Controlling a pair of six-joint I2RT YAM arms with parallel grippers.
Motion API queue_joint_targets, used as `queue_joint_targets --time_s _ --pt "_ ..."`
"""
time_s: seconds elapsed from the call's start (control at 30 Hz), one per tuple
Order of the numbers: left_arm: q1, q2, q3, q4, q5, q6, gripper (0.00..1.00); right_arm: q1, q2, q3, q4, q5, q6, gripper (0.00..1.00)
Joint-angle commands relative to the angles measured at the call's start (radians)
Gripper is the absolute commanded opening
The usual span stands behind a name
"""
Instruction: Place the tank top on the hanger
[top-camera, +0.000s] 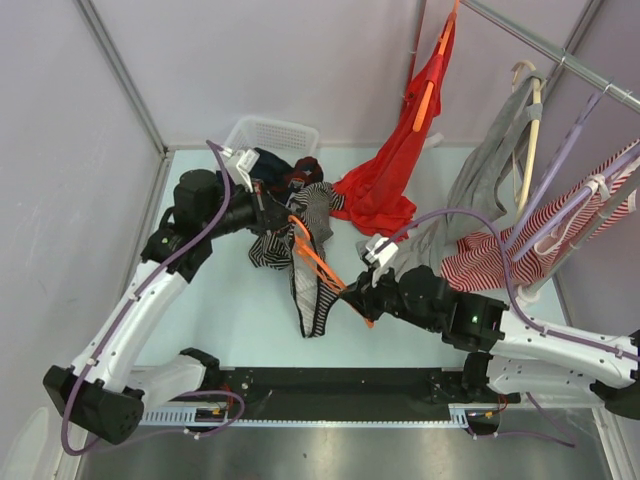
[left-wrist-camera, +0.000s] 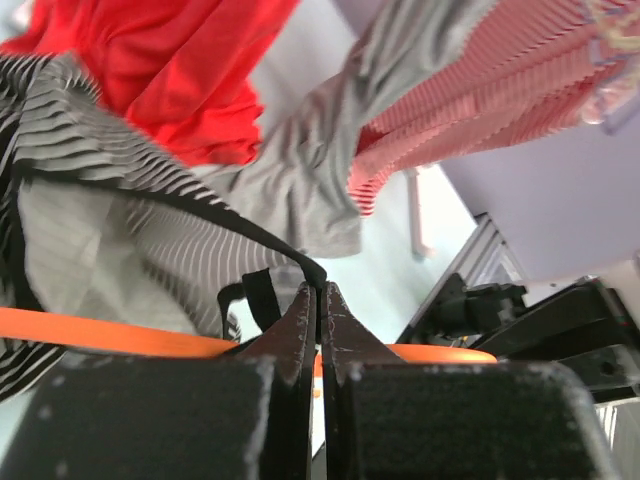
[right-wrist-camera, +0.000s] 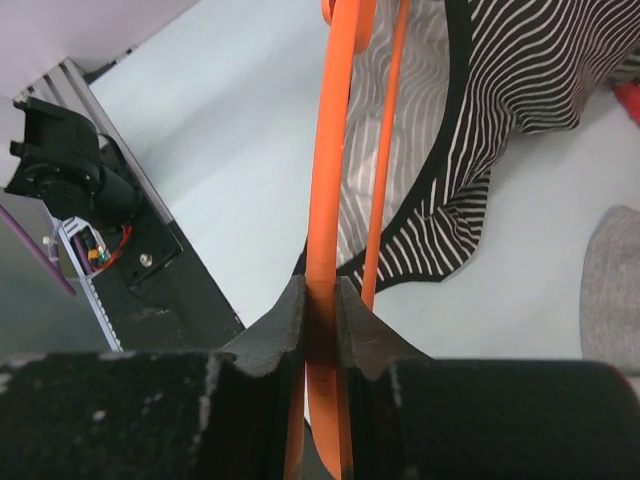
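Observation:
The black-and-white striped tank top (top-camera: 312, 290) hangs bunched over the table's middle, partly draped on the orange hanger (top-camera: 318, 262). My left gripper (top-camera: 270, 218) holds its upper edge. In the left wrist view that gripper (left-wrist-camera: 320, 290) is shut on the top's dark edging (left-wrist-camera: 290, 252), and the hanger (left-wrist-camera: 100, 335) crosses just behind the fingers. My right gripper (top-camera: 352, 290) is at the hanger's lower end. In the right wrist view it (right-wrist-camera: 320, 292) is shut on the orange hanger (right-wrist-camera: 335, 150), with the tank top (right-wrist-camera: 500, 100) spread beyond.
A white basket (top-camera: 270, 135) stands at the back beside a dark heap of clothes (top-camera: 295, 175). From the rail (top-camera: 560, 50) at the right hang a red garment (top-camera: 395, 170) on an orange hanger, and a grey garment (top-camera: 495, 170) and a red-and-white striped garment (top-camera: 520, 250) on pale hangers.

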Motion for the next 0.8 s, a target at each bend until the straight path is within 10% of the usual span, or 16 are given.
queue_joint_targets --time_s 0.0,0.37,0.5,0.77 --pt "-0.055 -0.049 0.061 0.055 0.002 -0.057 0.00 0.041 -0.026 0.015 0.138 0.109 -0.032 0.00" --pt "0.016 -0.077 -0.070 0.028 -0.080 0.024 0.03 0.052 -0.202 -0.045 0.137 0.159 -0.038 0.00" --pt "0.028 -0.069 -0.045 0.036 -0.069 0.070 0.77 0.051 -0.221 -0.060 0.132 0.136 -0.031 0.00" --pt "0.033 -0.168 -0.025 -0.005 -0.130 0.198 0.99 0.048 -0.212 -0.080 0.141 0.114 -0.023 0.00"
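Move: The left hand grips the tank top's strap, with the hanger right beside its fingertips; the hanger's far end lies some 3 cm ahead, 2 cm left and a little below. The basket stands about 24 cm farther out and 12 cm left of this hand, and the red garment's heap 14 cm out and 18 cm right. From the right hand, which holds the hanger's near end, that far end is roughly 14 cm ahead, 13 cm left and 5 cm higher. The left fingers let go of the strap at the hanger's far end, opening wide after a small lift back of about 2 cm and a dip down, forward and to the left again. Meanwhile the right hand keeps its grip on the hanger, raises it about 4 cm while shifting 3 cm right and rolling some 10 degrees left side up, then sinks a centimetre. ##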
